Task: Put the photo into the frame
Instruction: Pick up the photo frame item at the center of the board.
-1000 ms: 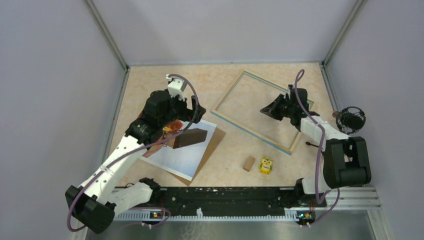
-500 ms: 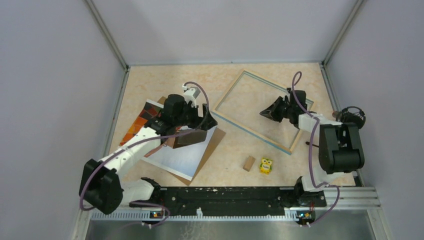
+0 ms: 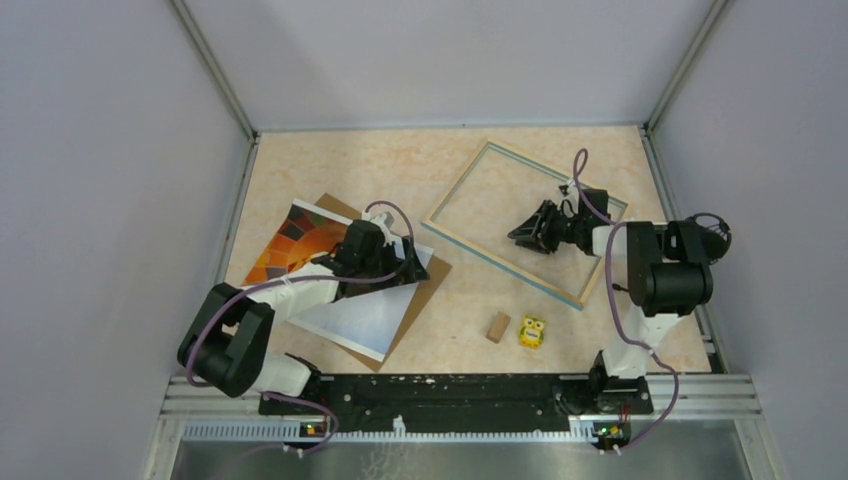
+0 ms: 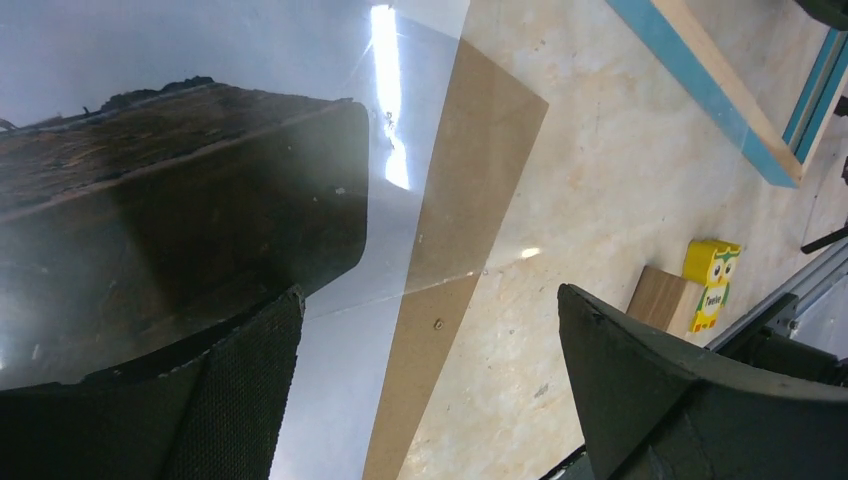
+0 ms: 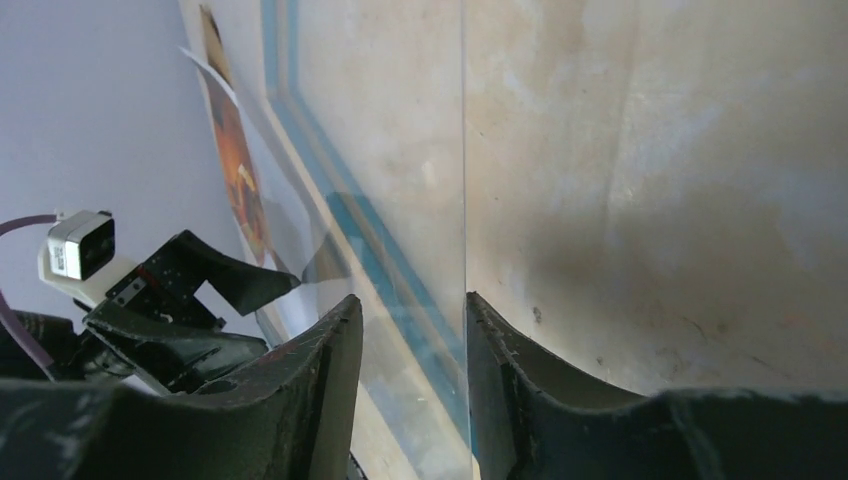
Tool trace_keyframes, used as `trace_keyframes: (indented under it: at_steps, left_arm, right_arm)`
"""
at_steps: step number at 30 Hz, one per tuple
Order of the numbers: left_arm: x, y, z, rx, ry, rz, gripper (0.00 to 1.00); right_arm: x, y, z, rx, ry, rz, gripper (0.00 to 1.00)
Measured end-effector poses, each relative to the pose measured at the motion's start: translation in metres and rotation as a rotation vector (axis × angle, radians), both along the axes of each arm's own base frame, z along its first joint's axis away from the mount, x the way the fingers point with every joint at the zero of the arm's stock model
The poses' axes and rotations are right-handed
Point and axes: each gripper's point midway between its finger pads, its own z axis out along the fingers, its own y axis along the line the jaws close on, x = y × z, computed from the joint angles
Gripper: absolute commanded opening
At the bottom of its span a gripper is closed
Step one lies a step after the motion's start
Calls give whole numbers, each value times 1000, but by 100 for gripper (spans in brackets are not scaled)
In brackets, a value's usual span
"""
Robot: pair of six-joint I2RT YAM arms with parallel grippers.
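The photo (image 3: 300, 238) lies at the left on a brown backing board (image 3: 428, 285), orange balloon end at the far left, pale sky end near me. A clear glossy sheet (image 4: 470, 150) lies over it. My left gripper (image 3: 405, 265) is open wide and low over the photo's right edge; in the left wrist view (image 4: 430, 400) the pale sky (image 4: 330, 400) and the board (image 4: 440, 330) show between its fingers. The frame (image 3: 505, 264) lies empty on the table. My right gripper (image 3: 522, 233) is low inside it, jaws a little apart (image 5: 408, 300), a clear sheet's edge running to one fingertip.
A small wooden block (image 3: 497, 327) and a yellow owl toy (image 3: 532, 332) sit near the front, between photo and frame. The frame's blue rail (image 5: 375, 250) lies just beyond my right fingers. Walls close off the back and both sides.
My left arm has swung down and right, uncovering the balloon end of the photo, and now sits low at its right edge. My right gripper has lowered and shifted slightly left inside the frame.
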Motion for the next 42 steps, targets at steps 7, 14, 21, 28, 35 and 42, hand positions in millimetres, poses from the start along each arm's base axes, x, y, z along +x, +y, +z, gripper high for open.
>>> trace_keyframes:
  at_steps: [7, 14, 21, 28, 35, 42]
  left_arm:
    - [5, -5, -1, -36, -18, 21, 98]
    - [11, -12, 1, -71, -41, 12, 99]
    - [11, -12, 2, -72, -44, 7, 98]
    - [10, -11, 27, -51, -55, -21, 99]
    - [51, -22, 152, -141, -294, -72, 98]
    - [73, -31, 245, -205, -477, -137, 98]
  right_arm:
    - [7, 10, 3, 65, -84, 57, 43]
    - [15, 30, 12, 82, -239, 120, 43]
    - [12, 40, 15, 95, -332, 155, 43]
    - [14, 40, 19, 95, -347, 155, 43]
    - [29, 27, 43, 90, -322, 124, 43]
    - [41, -8, 71, 76, -318, 36, 43]
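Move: The clear sheet seems to lie flat at the centre of the board: its middle is about 8 cm ahead and 6 cm right of my left hand, and about 2 cm ahead and 9 cm left of my right, some 3 cm below both. The photo on its backing lies some 14 cm left and 2 cm back of my left hand. The frame's middle is about 4 cm ahead and 2 cm right of my right hand; the wooden block is roughly 20 cm back and 3 cm left. With my left fingers wide open I shift barely 1 cm low over the photo's right edge, then climb about 25 cm, drifting forward and tipping the fingers up some 30 degrees, away from the clear sheet. My half-open right hand first slides 4 cm left over the frame towards the sheet, its fingers tilting up about 20 degrees, then swings back right, rising 7 cm and going forward. ##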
